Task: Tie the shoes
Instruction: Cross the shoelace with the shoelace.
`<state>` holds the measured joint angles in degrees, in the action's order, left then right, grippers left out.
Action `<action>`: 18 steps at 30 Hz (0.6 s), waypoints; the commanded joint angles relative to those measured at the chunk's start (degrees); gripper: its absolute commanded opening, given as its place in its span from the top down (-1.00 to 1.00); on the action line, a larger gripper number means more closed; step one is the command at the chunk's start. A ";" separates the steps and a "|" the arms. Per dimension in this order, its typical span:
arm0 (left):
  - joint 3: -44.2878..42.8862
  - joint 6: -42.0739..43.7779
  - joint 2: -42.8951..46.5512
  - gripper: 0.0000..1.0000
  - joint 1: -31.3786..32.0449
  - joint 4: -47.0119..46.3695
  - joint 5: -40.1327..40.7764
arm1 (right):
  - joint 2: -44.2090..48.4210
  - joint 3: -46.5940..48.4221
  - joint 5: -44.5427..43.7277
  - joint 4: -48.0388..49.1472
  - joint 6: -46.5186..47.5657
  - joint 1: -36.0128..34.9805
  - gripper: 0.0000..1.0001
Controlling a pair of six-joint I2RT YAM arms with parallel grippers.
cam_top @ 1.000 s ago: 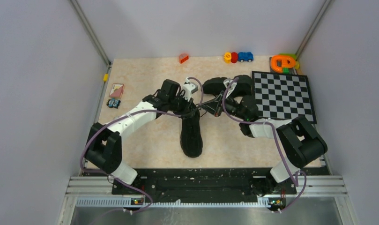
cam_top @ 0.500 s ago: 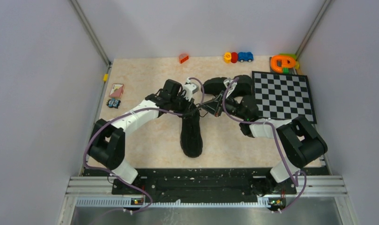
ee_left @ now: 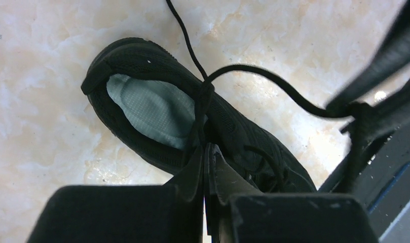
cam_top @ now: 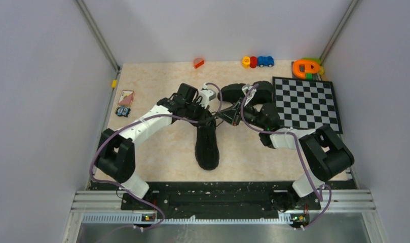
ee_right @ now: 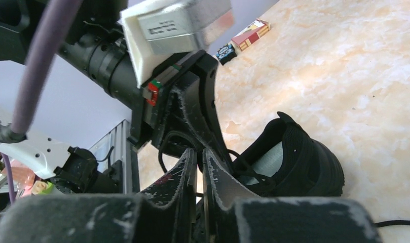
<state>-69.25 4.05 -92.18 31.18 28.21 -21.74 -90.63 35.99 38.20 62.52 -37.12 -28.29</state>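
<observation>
One black shoe (cam_top: 208, 144) lies mid-table, toe toward the arm bases. The other shoe (cam_top: 246, 92) lies behind the arms, partly hidden. In the left wrist view the near shoe (ee_left: 233, 126) shows its pale insole (ee_left: 147, 109), and its lace (ee_left: 205, 91) is knotted above the opening. From the knot one strand drops into my left gripper (ee_left: 207, 147), which is shut on it. A second strand arcs right to the right gripper's fingers (ee_left: 362, 121). My right gripper (ee_right: 199, 150) hovers over the shoe's collar (ee_right: 299, 162) with its jaws a narrow slit apart, close beside the left gripper (ee_right: 202, 101).
A checkered board (cam_top: 306, 104) lies at the right. Small toys (cam_top: 257, 62), an orange block (cam_top: 198, 63) and an orange-green toy (cam_top: 306, 67) line the back edge. A card box (cam_top: 125, 97) and a small blue item (cam_top: 122, 111) sit at the left.
My left gripper has closed on the lace. The right gripper's jaws have parted a little. The shoes have not moved.
</observation>
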 commanded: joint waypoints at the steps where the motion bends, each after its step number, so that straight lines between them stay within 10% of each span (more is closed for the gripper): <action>1: -2.53 -0.09 5.15 1.00 0.16 2.93 -2.97 | 1.69 -0.19 -0.23 1.01 1.91 1.19 0.71; 18: 1.11 -7.55 17.97 1.00 -2.62 10.91 3.46 | 7.61 3.77 -7.64 -24.44 20.10 1.57 -0.11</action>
<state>-69.01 0.97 -77.84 30.76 39.33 -21.78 -87.72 37.32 33.78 45.17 -24.93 -27.22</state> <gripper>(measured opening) 0.009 0.537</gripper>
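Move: The shoe being laced has its middle about 7 cm back from the left hand, nearly in line with it and 8 cm below; the lace crossing sits some 3 cm ahead, 2 cm right and 2 cm lower than that hand, which already pinches a lace. From the right hand, just starting to open on its own lace, the shoe's middle is about 7 cm back, 5 cm left and 16 cm down; the other shoe lies 12 cm ahead and 12 cm right. The lace pinched over the shoe's throat is drawn up about 6 cm and back towards the toe by the left hand, drifting left late on, with its fingers kept shut. Meanwhile the right fingers open to about half and let go of their lace, the hand sinking some 4 cm with a little forward and rightward travel and its tips dipping roughly 10 degrees. ##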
